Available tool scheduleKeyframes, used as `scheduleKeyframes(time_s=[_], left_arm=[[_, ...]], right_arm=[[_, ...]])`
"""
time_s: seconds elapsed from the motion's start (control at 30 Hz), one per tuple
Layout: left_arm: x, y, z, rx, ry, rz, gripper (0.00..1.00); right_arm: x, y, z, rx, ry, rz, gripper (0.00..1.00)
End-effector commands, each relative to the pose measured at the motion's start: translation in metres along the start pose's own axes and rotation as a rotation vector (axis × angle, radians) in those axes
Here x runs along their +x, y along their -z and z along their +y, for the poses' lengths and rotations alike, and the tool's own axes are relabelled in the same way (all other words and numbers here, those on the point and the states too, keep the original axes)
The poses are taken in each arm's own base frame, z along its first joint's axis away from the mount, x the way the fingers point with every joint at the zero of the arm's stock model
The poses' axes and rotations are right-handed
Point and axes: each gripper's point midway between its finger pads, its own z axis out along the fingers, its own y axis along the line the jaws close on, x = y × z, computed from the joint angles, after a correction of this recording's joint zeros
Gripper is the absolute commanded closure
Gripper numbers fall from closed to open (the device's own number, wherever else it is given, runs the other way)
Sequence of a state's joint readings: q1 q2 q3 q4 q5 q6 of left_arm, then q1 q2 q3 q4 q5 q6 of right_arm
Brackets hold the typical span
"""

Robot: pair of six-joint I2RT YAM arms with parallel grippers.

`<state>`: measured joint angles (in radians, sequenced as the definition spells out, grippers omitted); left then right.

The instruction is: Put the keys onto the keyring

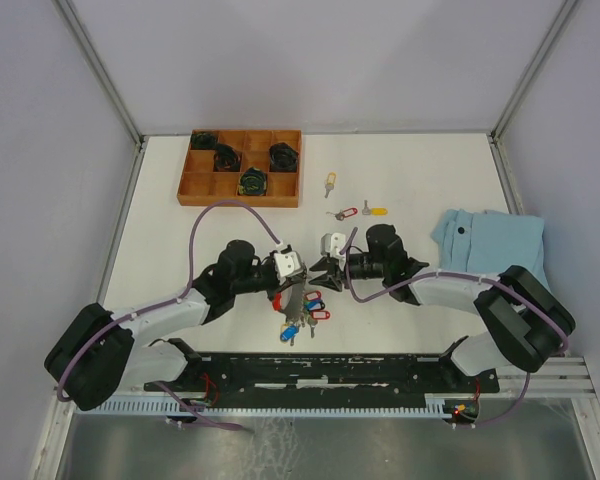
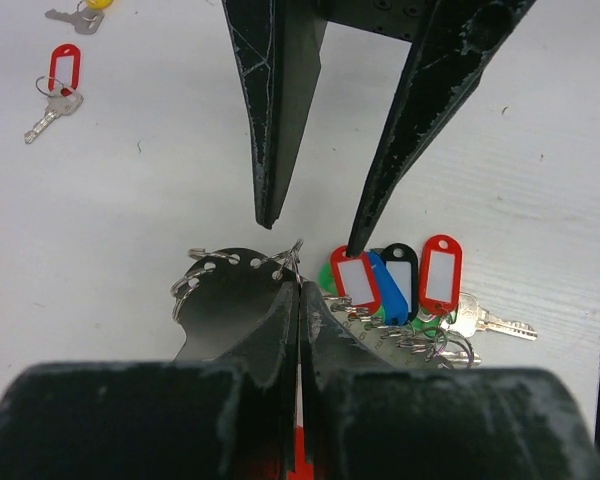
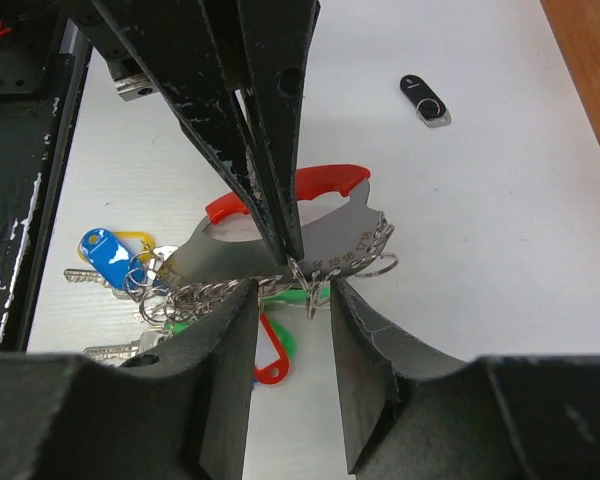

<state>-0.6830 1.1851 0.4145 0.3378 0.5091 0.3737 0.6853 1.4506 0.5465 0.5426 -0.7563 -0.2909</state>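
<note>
The keyring [image 1: 298,308] lies in front of the arm bases: a grey metal plate [image 2: 225,300] with a row of small rings, a red strap [image 3: 320,180] and several coloured tags [image 2: 395,280]. My left gripper [image 2: 299,285] is shut on the plate's edge, right at one small split ring [image 3: 305,280]. My right gripper [image 3: 290,290] faces it from the other side, open, with its fingers either side of that ring and not touching it. Three loose keys lie farther back: one with a red tag [image 1: 342,213], one with a yellow tag [image 1: 373,211] and one with a yellow-green tag [image 1: 329,183].
A wooden compartment tray [image 1: 240,168] with dark round items stands at the back left. A folded blue cloth [image 1: 490,240] lies at the right. A small black fob [image 3: 423,98] rests on the table beyond the keyring. The two grippers [image 1: 315,270] stand tip to tip.
</note>
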Motion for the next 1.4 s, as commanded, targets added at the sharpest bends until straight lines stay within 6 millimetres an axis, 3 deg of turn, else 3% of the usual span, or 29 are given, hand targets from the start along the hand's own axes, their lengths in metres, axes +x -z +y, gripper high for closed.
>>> scheduleKeyframes(time_s=[0.0,0.77,0.97,1.37], left_arm=[[-0.027,-0.002,0.003,0.025,-0.084,-0.080,0.97],[-0.034,-0.001,-0.003,0.066,-0.077,-0.095,0.97],[-0.036,0.002,-0.001,0.056,-0.049,-0.119,0.97],[-0.025,0.018,0.010,0.039,0.102,-0.219,0.68]], right_arm=[[-0.025,-0.006,-0.006,-0.041,0.076,-0.042,0.59],[0.000,-0.018,0.012,-0.160,0.064,0.097,0.79],[0.001,-0.017,0.005,-0.116,0.075,0.110,0.98],[-0.009,-0.012,-0.004,-0.064,0.045,0.034,0.99]])
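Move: The little metal ring standing at the keyring's edge is gripped in the left fingertips, about 1 cm to the right of the left hand's point. From the open right hand it lies roughly 1 cm left and 1 cm below. The keyring's red handle is some 5 cm back, 6 cm left and 4 cm below the right hand; the nearest red tag is about 6 cm back, 1 cm right and 4 cm below it. Rising about 1 cm first, the right hand then sinks some 2.5 cm while drawing back, edging left and dipping its fingertips onto the small ring; its fingers shut and pinch it. The left hand eases back about 1 cm, keeping its pinch until then, opens partway and backs off some 3 cm forward, left and up. The right keeps hold, easing forward about 1 cm. ##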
